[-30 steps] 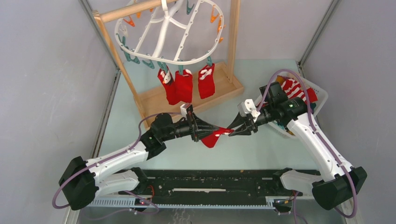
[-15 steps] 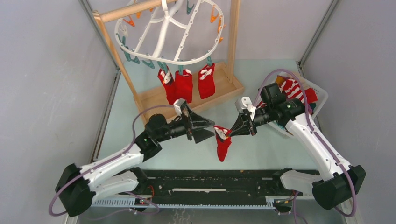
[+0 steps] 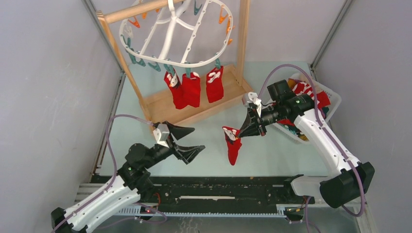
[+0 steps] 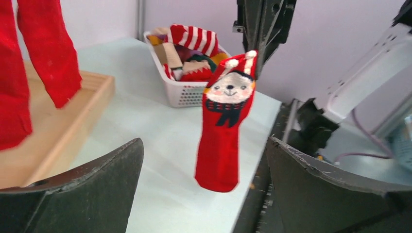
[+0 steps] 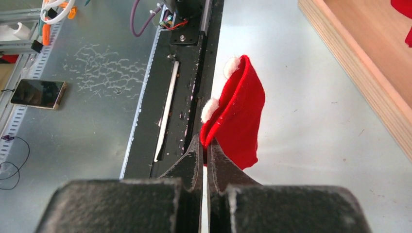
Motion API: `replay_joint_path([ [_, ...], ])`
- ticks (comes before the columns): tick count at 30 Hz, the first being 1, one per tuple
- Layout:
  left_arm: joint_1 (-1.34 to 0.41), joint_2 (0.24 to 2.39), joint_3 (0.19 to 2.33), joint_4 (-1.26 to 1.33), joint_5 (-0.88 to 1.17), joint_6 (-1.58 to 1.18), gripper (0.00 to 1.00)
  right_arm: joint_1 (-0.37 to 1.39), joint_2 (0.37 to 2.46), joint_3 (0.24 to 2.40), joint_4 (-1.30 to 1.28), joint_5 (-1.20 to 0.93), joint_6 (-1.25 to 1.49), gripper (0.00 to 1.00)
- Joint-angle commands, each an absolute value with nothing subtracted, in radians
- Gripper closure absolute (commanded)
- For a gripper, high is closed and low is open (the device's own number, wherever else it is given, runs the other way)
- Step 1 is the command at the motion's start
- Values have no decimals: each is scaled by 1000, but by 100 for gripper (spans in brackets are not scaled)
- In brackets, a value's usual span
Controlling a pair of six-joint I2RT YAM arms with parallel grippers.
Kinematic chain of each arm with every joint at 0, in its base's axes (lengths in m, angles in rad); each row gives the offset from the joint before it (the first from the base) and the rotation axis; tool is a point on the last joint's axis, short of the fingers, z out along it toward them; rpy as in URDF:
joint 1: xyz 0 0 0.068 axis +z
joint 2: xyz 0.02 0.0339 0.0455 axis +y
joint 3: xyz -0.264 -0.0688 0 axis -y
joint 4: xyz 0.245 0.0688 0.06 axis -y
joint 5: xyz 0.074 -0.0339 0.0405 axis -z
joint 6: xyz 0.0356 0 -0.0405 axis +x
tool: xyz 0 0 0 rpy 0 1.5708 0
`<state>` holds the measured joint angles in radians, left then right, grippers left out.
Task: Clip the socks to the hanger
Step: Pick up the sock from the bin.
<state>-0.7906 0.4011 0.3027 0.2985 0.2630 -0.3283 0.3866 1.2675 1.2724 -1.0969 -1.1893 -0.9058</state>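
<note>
A red sock (image 3: 232, 145) with a bear face (image 4: 227, 89) hangs by its cuff above the table. My right gripper (image 3: 239, 133) is shut on that cuff (image 5: 210, 143). My left gripper (image 3: 193, 139) stands wide open to the sock's left, apart from it, with nothing between its fingers (image 4: 97, 184). The white hanger (image 3: 175, 36) hangs on the wooden stand at the back. Three red socks (image 3: 192, 90) are clipped along its near rim. Teal and orange pegs (image 3: 137, 59) dangle round it.
A white basket (image 3: 333, 101) at the right holds more socks, a red-and-white striped one (image 4: 192, 38) on top. The wooden stand's tray base (image 3: 163, 104) lies under the hanger. A black rail (image 3: 218, 187) runs along the near table edge.
My left gripper let go of the red sock, opened wide and pulled back left toward its base. The right gripper closed on the cuff; the sock now hangs straight down.
</note>
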Motion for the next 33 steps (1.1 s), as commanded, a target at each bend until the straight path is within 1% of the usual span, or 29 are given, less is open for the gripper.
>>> replay_joint_path([
  [1, -796, 511, 336, 492, 288, -93, 0, 391, 1278, 1351, -1171, -1233, -972, 100],
  [5, -826, 642, 393, 535, 364, -93, 0, 401, 1291, 1365, -1218, -1259, -1071, 100],
  [9, -852, 717, 412, 608, 418, -88, 1, 411, 1302, 1369, -1209, -1261, -1082, 100],
  [15, -861, 805, 456, 649, 432, -95, 4, 433, 1314, 1384, -1241, -1249, -1123, 100],
  [23, -865, 926, 521, 701, 467, -119, 13, 476, 1345, 1417, -1291, -1242, -1191, 100],
  [26, -866, 952, 531, 733, 499, -145, 21, 480, 1352, 1422, -1293, -1241, -1199, 100],
  [30, -868, 977, 541, 749, 542, -177, 36, 481, 1357, 1422, -1290, -1242, -1198, 100],
  [31, -867, 983, 539, 762, 552, -188, 40, 480, 1358, 1422, -1290, -1243, -1198, 100],
  [33, -866, 991, 538, 785, 563, -204, 56, 480, 1359, 1422, -1289, -1240, -1197, 100],
])
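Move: About 11 cm to the left hand's right hangs the red sock, roughly level fore and aft, its middle some 4 cm below the hand. Of the socks already on the hanger, the middle one is about 18 cm ahead and 1 cm left of the left hand, the rightmost about 20 cm ahead and 5 cm right, both slightly higher. The right hand holds the cuff; the sock's middle lies about 3 cm left, 2 cm back and 5 cm below it. Reaching about 9 cm to its right, the left hand dips some 2 cm, climbs back slightly above its starting height, and turns some 15 degrees clockwise. Its wide-open fingers come around the cuff's free side and close to about half; a grip isn't yet clear. The right hand keeps its pinch, easing about 2 cm back and left while turning 10 degrees counter-clockwise. ##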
